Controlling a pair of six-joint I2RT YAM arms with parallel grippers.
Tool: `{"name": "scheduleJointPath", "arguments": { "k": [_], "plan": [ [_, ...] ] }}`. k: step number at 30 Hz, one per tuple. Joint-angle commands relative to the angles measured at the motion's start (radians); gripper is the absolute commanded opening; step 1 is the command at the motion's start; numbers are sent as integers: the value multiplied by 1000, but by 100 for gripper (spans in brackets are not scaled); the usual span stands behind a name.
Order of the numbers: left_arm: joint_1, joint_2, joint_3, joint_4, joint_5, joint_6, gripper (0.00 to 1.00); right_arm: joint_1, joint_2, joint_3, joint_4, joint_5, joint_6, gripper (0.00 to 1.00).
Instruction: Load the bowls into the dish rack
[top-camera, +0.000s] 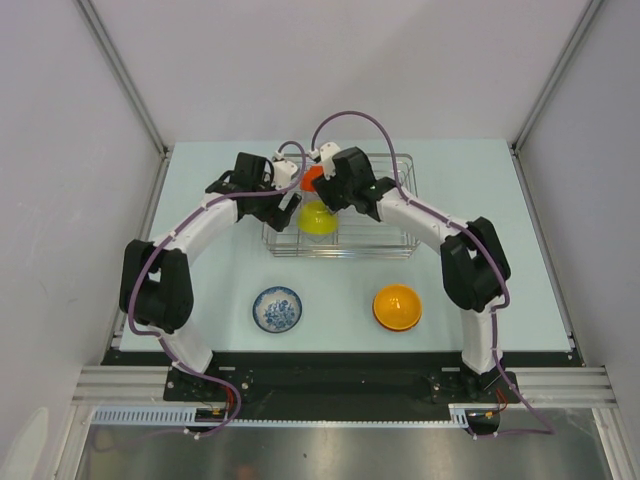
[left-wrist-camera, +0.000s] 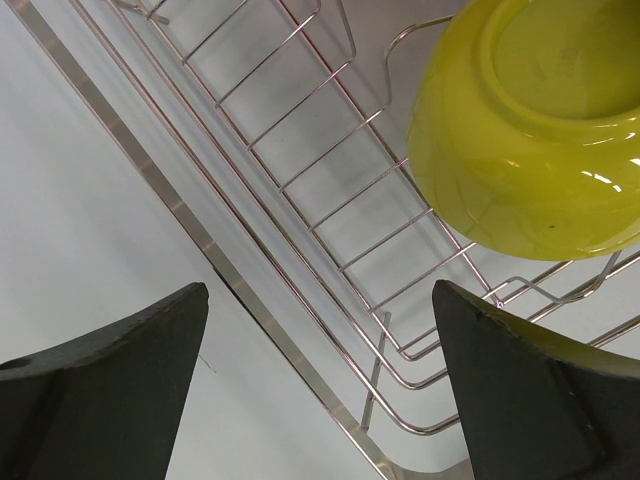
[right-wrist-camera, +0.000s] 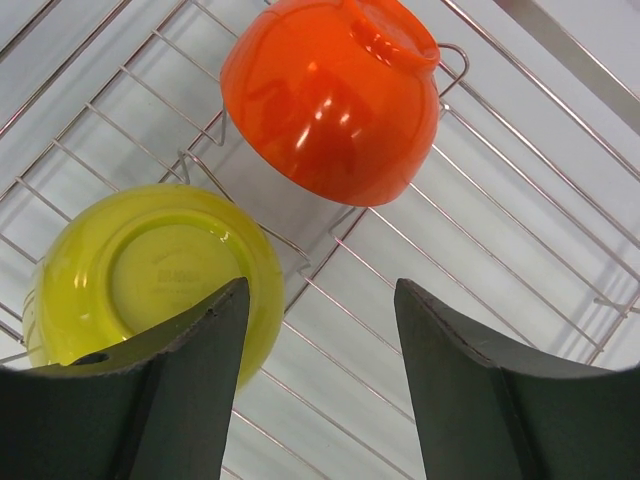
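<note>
The silver wire dish rack (top-camera: 390, 243) stands at the table's back centre. Inside it a yellow bowl (top-camera: 319, 218) leans bottom-up against the tines, and a red-orange bowl (right-wrist-camera: 330, 100) rests on its side behind it. A blue-patterned bowl (top-camera: 277, 308) and an upright orange bowl (top-camera: 397, 306) sit on the table in front. My left gripper (left-wrist-camera: 320, 290) hangs open over the rack's left rim (left-wrist-camera: 300, 180), the yellow bowl (left-wrist-camera: 520, 150) to its upper right. My right gripper (right-wrist-camera: 322, 285) is open above the rack floor (right-wrist-camera: 520, 230), its left finger beside the yellow bowl (right-wrist-camera: 140, 270), nothing between the fingers.
Both arms reach in over the rack's left half and meet above the two racked bowls. Grey walls enclose the table on three sides. The rack's right half (top-camera: 385, 205) holds only wire tines.
</note>
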Motion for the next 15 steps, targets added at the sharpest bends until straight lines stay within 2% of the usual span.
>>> {"name": "scheduleJointPath", "arguments": {
  "k": [1, 8, 13, 15],
  "plan": [
    [-6, -53, -7, 36, 13, 0, 100, -10, -95, 81, 11, 9, -18, 66],
    [-4, -73, 13, 33, 5, 2, 100, -41, -177, 98, 8, 26, -43, 66],
    [2, -136, 13, -71, 92, 87, 100, -82, -267, 44, -106, -27, -119, 67],
    [4, -197, -18, -122, 115, 123, 100, -95, -340, -26, -153, -32, -158, 67]
  ]
}}
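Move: The right hand is empty, just off the green bowl in the rack, which sits about 3 cm back, 6 cm to its left and 6 cm lower; the red bowl stands roughly 8 cm ahead and 6 cm left, equally low. Its next bowl, the orange one, is some 27 cm back, 12 cm right and 12 cm down. From the left hand, the blue-patterned bowl lies about 22 cm straight back and 9 cm below, the green bowl 12 cm right, 1 cm ahead and 4 cm below. Upward with gathering speed, the right hand pulls away from the green and red bowls, rising about 11 cm and later swinging some 4 cm to its right over the empty part of the rack; its fingers tip up around 10 degrees and stay part-open. The left hand, wide open above the rack's left side, starts late, lifting about 2 cm and easing slightly back. ##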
